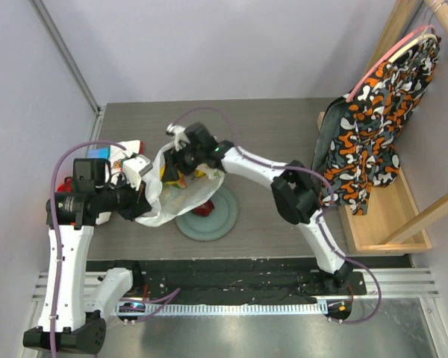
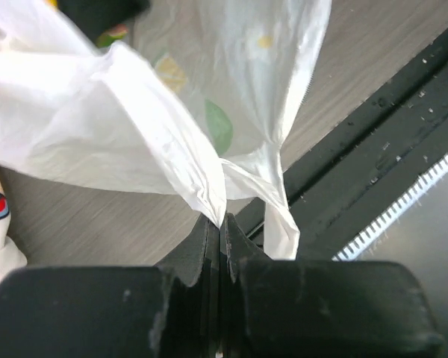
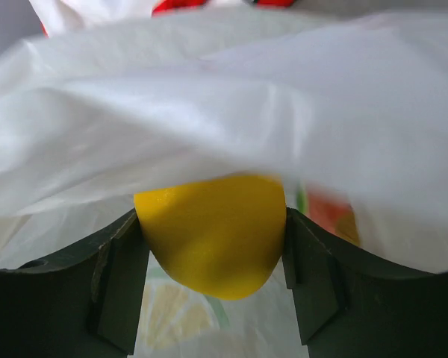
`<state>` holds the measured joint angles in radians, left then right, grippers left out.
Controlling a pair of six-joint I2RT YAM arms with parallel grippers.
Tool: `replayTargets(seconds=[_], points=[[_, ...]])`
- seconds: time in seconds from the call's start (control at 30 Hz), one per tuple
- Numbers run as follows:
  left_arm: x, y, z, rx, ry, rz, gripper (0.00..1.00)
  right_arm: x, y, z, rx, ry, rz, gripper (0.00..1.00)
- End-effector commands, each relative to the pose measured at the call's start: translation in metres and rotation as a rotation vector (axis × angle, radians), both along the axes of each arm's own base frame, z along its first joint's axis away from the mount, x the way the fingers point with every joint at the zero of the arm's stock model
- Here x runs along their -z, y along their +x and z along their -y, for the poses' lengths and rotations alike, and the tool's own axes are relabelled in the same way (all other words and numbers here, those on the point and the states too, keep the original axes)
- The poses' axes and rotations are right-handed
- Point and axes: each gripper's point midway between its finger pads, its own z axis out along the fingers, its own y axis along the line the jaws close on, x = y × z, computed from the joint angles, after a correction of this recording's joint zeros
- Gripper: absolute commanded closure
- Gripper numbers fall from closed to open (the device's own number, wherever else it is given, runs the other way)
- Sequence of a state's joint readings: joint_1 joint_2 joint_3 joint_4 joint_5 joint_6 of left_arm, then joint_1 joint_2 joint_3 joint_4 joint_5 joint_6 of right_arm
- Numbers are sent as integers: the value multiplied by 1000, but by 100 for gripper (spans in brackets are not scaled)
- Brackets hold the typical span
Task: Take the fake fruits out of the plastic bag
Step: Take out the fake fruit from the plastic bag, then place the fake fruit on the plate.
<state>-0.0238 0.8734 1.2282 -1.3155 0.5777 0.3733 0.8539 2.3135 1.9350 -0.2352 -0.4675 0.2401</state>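
Note:
The plastic bag (image 1: 181,195) lies crumpled on the table and partly over a grey-green plate (image 1: 218,221). My left gripper (image 1: 140,197) is shut on the bag's edge (image 2: 209,186), holding it pinched at the jaw tips (image 2: 222,224). My right gripper (image 1: 182,165) reaches into the bag's mouth. In the right wrist view a yellow fake fruit (image 3: 213,246) sits between its fingers (image 3: 119,276), touching both, under a fold of bag (image 3: 209,112). A green piece (image 2: 219,127) shows through the bag. A dark red fruit (image 1: 203,209) lies on the plate.
A colourful white cloth (image 1: 123,153) lies left of the bag. A patterned orange, black and white garment (image 1: 373,119) hangs on a wooden rack (image 1: 388,216) at the right. A black rail (image 1: 231,272) runs along the near edge.

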Motion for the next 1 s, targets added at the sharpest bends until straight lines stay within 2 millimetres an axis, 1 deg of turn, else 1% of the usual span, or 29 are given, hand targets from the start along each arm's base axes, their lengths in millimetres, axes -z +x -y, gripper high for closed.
replayTargets(seconds=[0.0, 0.03, 0.07, 0.1, 0.17, 0.2, 0.23, 0.27, 0.3, 0.33, 0.37, 0.4, 0.43, 0.47, 0.5, 0.53, 0.57, 0.6, 0.63, 0.7, 0.73, 0.8, 0.83, 0.87, 0.9, 0.93, 0.97], points=[[-9, 37, -7, -104, -8, 119, 100, -92, -2, 38, -71, 103, 66, 68], [-10, 40, -7, -123, -22, 121, 100, -98, -6, 45, -96, 111, 69, 67], [-11, 44, -7, -133, -30, 125, 100, -102, -17, 49, -142, 127, 44, 67], [-13, 50, -8, -148, -31, 140, 100, -113, -20, 59, -146, 134, 47, 67], [-14, 59, -10, -163, -25, 145, 100, -119, -24, 73, -163, 125, 50, 68], [-17, 67, -12, -174, -23, 171, 100, -133, -26, 85, -167, 138, 66, 68], [-17, 76, -15, -202, -11, 173, 100, -139, -25, 93, -178, 136, 99, 68], [-17, 82, -17, -232, -17, 168, 100, -140, -30, 104, -192, 113, 105, 67], [-25, 91, -18, -249, -23, 193, 100, -157, -34, 117, -213, 114, 159, 68], [-22, 102, -21, -272, -17, 167, 100, -162, -39, 128, -235, 92, 197, 68], [-24, 108, -20, -298, -33, 154, 100, -151, -50, 146, -316, 20, 262, 68], [-33, 118, -20, -310, -46, 172, 100, -147, -55, 158, -343, -24, 299, 68], [-35, 125, -19, -320, -56, 165, 100, -158, -66, 174, -380, -47, 379, 68], [-30, 135, -17, -335, -73, 126, 100, -133, -80, 192, -462, -119, 394, 68], [-43, 145, -16, -341, -88, 159, 100, -127, -87, 203, -495, -153, 420, 68], [-46, 152, -16, -353, -101, 159, 100, -128, -94, 215, -514, -178, 454, 68], [-44, 162, -18, -373, -99, 147, 100, -108, -104, 228, -556, -219, 442, 68], [-49, 169, -17, -394, -118, 149, 100, -100, -107, 234, -556, -239, 438, 68], [-60, 175, -17, -397, -125, 172, 100, -94, -108, 238, -551, -260, 434, 68], [-61, 187, -20, -421, -122, 168, 100, -83, -114, 242, -542, -269, 383, 68], [-73, 191, -20, -421, -129, 192, 100, -80, -114, 240, -525, -266, 358, 67], [-75, 197, -18, -414, -137, 188, 100, -63, -116, 239, -499, -284, 265, 67], [-82, 198, -18, -413, -145, 202, 100, -59, -110, 235, -475, -278, 256, 68], [-84, 198, -17, -409, -148, 204, 100, -42, -102, 235, -434, -321, 230, 68], [-86, 197, -16, -403, -153, 206, 100, -35, -93, 234, -381, -338, 217, 69], [-87, 194, -15, -384, -149, 211, 100, -33, -79, 226, -310, -326, 214, 69], [-84, 189, -14, -374, -142, 201, 100, -28, -64, 225, -254, -352, 218, 69]])
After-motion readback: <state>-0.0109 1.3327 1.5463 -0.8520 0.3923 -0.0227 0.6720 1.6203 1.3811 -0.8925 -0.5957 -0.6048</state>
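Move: The plate, where my right hand takes the yellow fruit it already grips, lies about 13 cm back and 15 cm to its right, some 10 cm lower. The red apple on it is about 11 cm back and 14 cm right of that hand; the watermelon slice in the bag is about 4 cm to its right, 1 cm back and slightly below. From my left hand, holding the bag's rim, the plate is some 18 cm right, 4 cm ahead and well below. With the yellow fruit still pinched, my right hand climbs up out of the bag by about 14 cm, swings right and somewhat back towards the plate, turning counter-clockwise, then sinks some 10 cm over the plate's right side. My left hand keeps its closed grip on the bag and draws it forward about 19 cm, rising late and turning counter-clockwise some 20 degrees. ##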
